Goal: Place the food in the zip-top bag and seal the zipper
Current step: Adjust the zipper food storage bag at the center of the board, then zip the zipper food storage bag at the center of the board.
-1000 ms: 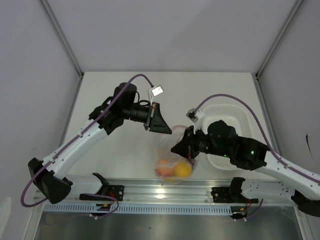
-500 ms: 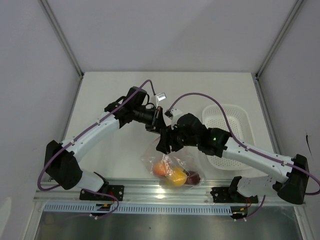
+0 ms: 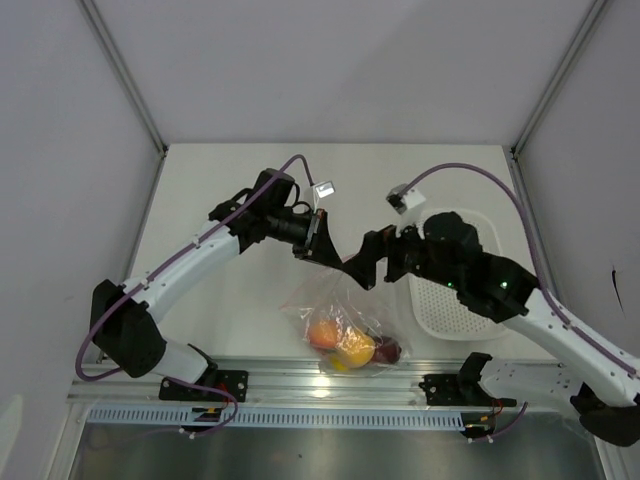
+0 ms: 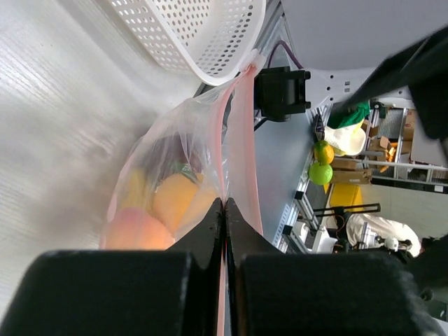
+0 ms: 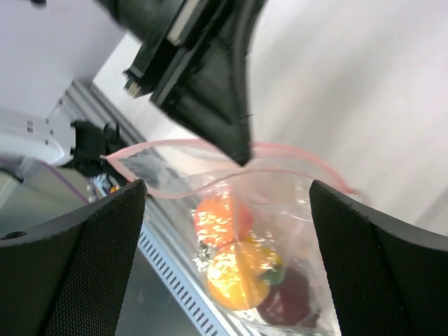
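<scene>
The zip-top bag (image 3: pixel 340 310) hangs from my left gripper (image 3: pixel 340 260), which is shut on its pink-red zipper (image 4: pixel 241 133). Its fingertips (image 4: pixel 215 217) meet on the strip. Inside the bag lie an orange-red piece (image 3: pixel 322 334), a yellow piece (image 3: pixel 357 348) and a dark red piece (image 3: pixel 388 351); the bag's bottom rests near the table's front edge. My right gripper (image 3: pixel 368 265) is open and empty, just right of the bag's top. In the right wrist view its fingers (image 5: pixel 84 266) stand wide apart around the bag (image 5: pixel 294 231), and the zipper (image 5: pixel 175 145) looks partly open.
A white perforated basket (image 3: pixel 480 228) sits at the right under my right arm; it also shows in the left wrist view (image 4: pixel 203 42). An aluminium rail (image 3: pixel 300 378) runs along the table's front edge, just below the bag.
My right gripper has drawn back to the right and up from the bag's top, where it was half a second ago beside the left gripper. The left gripper still holds the zipper.
</scene>
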Tool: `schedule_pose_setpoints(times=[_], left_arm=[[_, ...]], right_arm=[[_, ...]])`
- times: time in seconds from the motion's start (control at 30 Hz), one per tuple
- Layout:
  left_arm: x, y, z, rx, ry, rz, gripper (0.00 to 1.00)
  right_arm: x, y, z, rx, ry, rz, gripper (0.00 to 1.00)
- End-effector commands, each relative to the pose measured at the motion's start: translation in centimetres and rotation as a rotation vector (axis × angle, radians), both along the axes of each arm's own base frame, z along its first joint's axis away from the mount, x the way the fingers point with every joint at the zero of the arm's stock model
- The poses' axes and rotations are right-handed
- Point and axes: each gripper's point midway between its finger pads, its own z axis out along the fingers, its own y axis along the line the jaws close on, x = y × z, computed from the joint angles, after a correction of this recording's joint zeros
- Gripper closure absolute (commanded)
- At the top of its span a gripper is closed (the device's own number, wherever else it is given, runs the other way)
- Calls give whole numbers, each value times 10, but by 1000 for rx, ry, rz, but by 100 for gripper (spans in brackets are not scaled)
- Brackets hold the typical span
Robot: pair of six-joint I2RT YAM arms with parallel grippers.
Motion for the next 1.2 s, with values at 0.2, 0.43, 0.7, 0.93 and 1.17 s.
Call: schedule_pose_setpoints(times=[0.2,0.43,0.7,0.93,1.17], left_arm=[[-5,-4,28,-73,-50,-53,99],[-8,-4,33,-98,-49,-64,99],[-12,-3,32,-108,-37,-65,99],[-12,-3,32,-117,-34,-68,99],[-14,-4,37,-131,-32,-75,99]], right_arm=[[7,-60,-14,58,-29,-59,9],[8,-55,-47,185,-9,10,32],[4,-51,-53,323,-52,188,43],[-5,-44,-47,364,-78,282,45],[-5,-41,-56,367,-51,294,60]])
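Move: My right hand, wide open, hangs above the slider corner of the bag's zipper mouth: the slider lies about 3 cm to its right, 2 cm ahead and 6 cm lower. The left hand's pinch on the rim is roughly 4 cm left and 2 cm ahead of it, also 6 cm down; the food sits some 8 cm back, 2 cm left, near the table. From my left hand the slider is about 7 cm to the right, level with it. I swing my right hand right and then sink it steeply, some 10 cm below its early peak, outside the slider corner. From there I come back up about 3 cm and in to the left about 2 cm, rolling the hand's left side up some 20 degrees and turning it a little counter-clockwise, while the fingers narrow to under half open around the slider. My left hand keeps its pinch on the rim and lifts slightly. ##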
